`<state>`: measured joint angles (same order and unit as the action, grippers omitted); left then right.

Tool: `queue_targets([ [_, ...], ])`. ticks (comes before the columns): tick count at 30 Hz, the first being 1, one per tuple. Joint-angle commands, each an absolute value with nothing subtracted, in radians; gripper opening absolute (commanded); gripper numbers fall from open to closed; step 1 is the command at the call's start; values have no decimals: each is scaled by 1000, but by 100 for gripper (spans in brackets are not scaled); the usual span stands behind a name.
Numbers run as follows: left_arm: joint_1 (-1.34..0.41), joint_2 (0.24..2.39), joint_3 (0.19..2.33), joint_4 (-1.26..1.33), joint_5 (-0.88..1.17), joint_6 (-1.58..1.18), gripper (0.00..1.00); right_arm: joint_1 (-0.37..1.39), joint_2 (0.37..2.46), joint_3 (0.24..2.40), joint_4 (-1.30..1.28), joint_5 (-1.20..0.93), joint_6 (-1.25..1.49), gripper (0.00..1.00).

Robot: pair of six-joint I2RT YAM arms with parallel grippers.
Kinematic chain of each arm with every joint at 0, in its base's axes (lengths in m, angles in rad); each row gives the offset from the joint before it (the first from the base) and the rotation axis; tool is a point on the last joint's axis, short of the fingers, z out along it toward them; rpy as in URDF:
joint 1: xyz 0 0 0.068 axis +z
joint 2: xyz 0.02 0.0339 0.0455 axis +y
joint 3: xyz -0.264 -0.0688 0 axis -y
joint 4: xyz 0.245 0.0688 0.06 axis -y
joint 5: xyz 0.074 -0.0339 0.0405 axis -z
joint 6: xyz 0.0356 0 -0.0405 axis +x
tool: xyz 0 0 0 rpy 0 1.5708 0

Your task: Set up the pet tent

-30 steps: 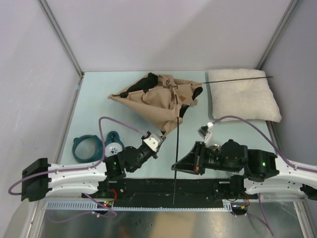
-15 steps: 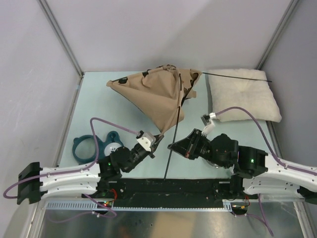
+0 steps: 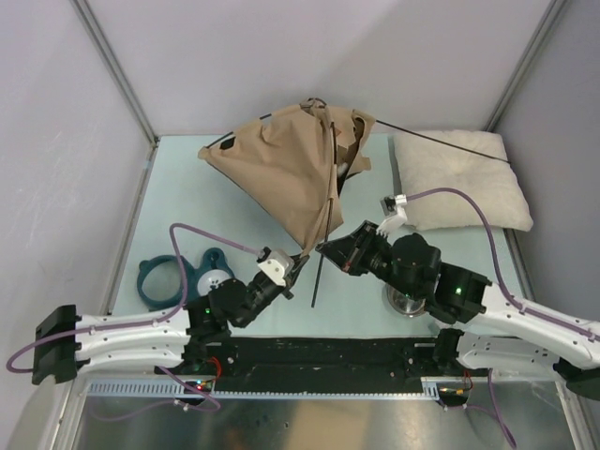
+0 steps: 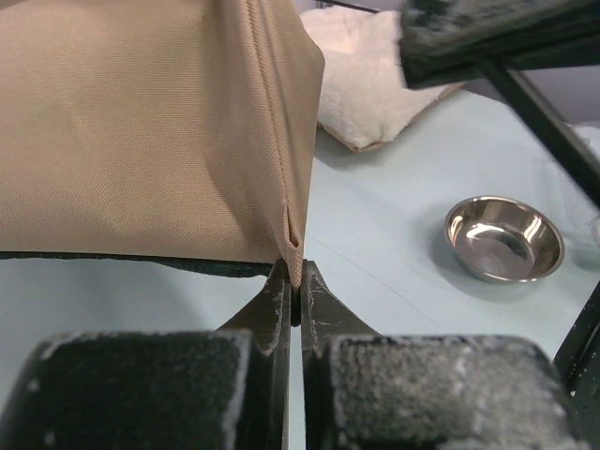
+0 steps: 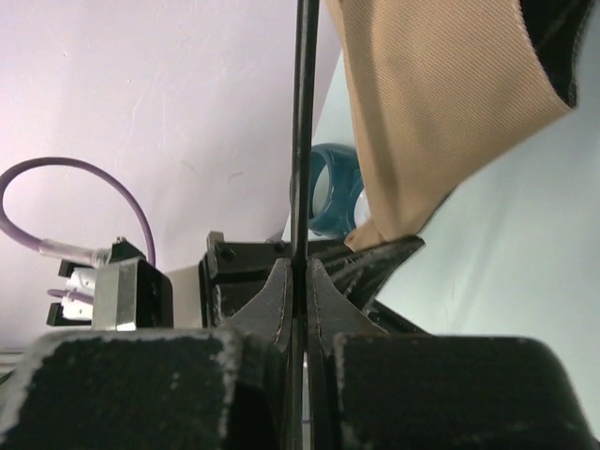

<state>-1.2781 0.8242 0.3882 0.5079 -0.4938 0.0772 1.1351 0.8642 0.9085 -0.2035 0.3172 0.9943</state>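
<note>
The pet tent [image 3: 286, 178] is a tan fabric shape with black lining, raised and spread at the back centre of the table. My left gripper [image 3: 299, 257] is shut on its near bottom corner; the left wrist view shows that corner [image 4: 294, 246] pinched between the fingertips [image 4: 278, 298]. My right gripper [image 3: 325, 249] is shut on a thin black pole [image 3: 323, 220] that runs up along the tent's seam, and in the right wrist view this pole [image 5: 303, 131] stands between the shut jaws. A second pole [image 3: 441, 145] sticks out to the right over the pillow.
A cream pillow [image 3: 461, 183] lies at the back right. A steel bowl [image 3: 403, 302] sits under my right arm, also seen as the bowl [image 4: 504, 239] in the left wrist view. Teal ring toys [image 3: 164, 277] and a small white-and-teal item [image 3: 216, 273] lie at the left.
The tent has risen and spread from a crumpled heap. My right gripper moved forward and left with the pole, whose lower end came off the front rail. The left gripper shifted slightly.
</note>
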Motion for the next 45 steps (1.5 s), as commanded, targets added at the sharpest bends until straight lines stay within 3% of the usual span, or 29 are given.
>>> queue_targets([
  [1, -1342, 859, 384, 445, -389, 32, 0, 1079, 914, 928, 42, 550, 949, 0],
  [45, -1458, 827, 341, 390, -478, -24, 0, 924, 1070, 1042, 178, 660, 853, 0],
])
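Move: The right hand grips the black pole near its tail. The open end of the tent's sleeve, where the pole goes in, lies about 9 cm ahead of this hand, 2 cm right and 3 cm higher. The pole's tail ends some 11 cm back, 1 cm left and 5 cm lower; the tent corner is level fore and aft, 4 cm left and 8 cm below. From the left hand, already pinching that corner, the sleeve end is roughly 9 cm ahead, 6 cm right and 11 cm up. Still pinching the pole, the right hand pushes it lengthwise into the tent sleeve, first forward with a 2 cm sidestep left, then on forward for about 7.5 cm in all, partly undoing the sidestep, tipping up and turning some 10 degrees clockwise. The left hand keeps its pinch on the tent corner and eases back nearly 2 cm, ending slightly lower. ##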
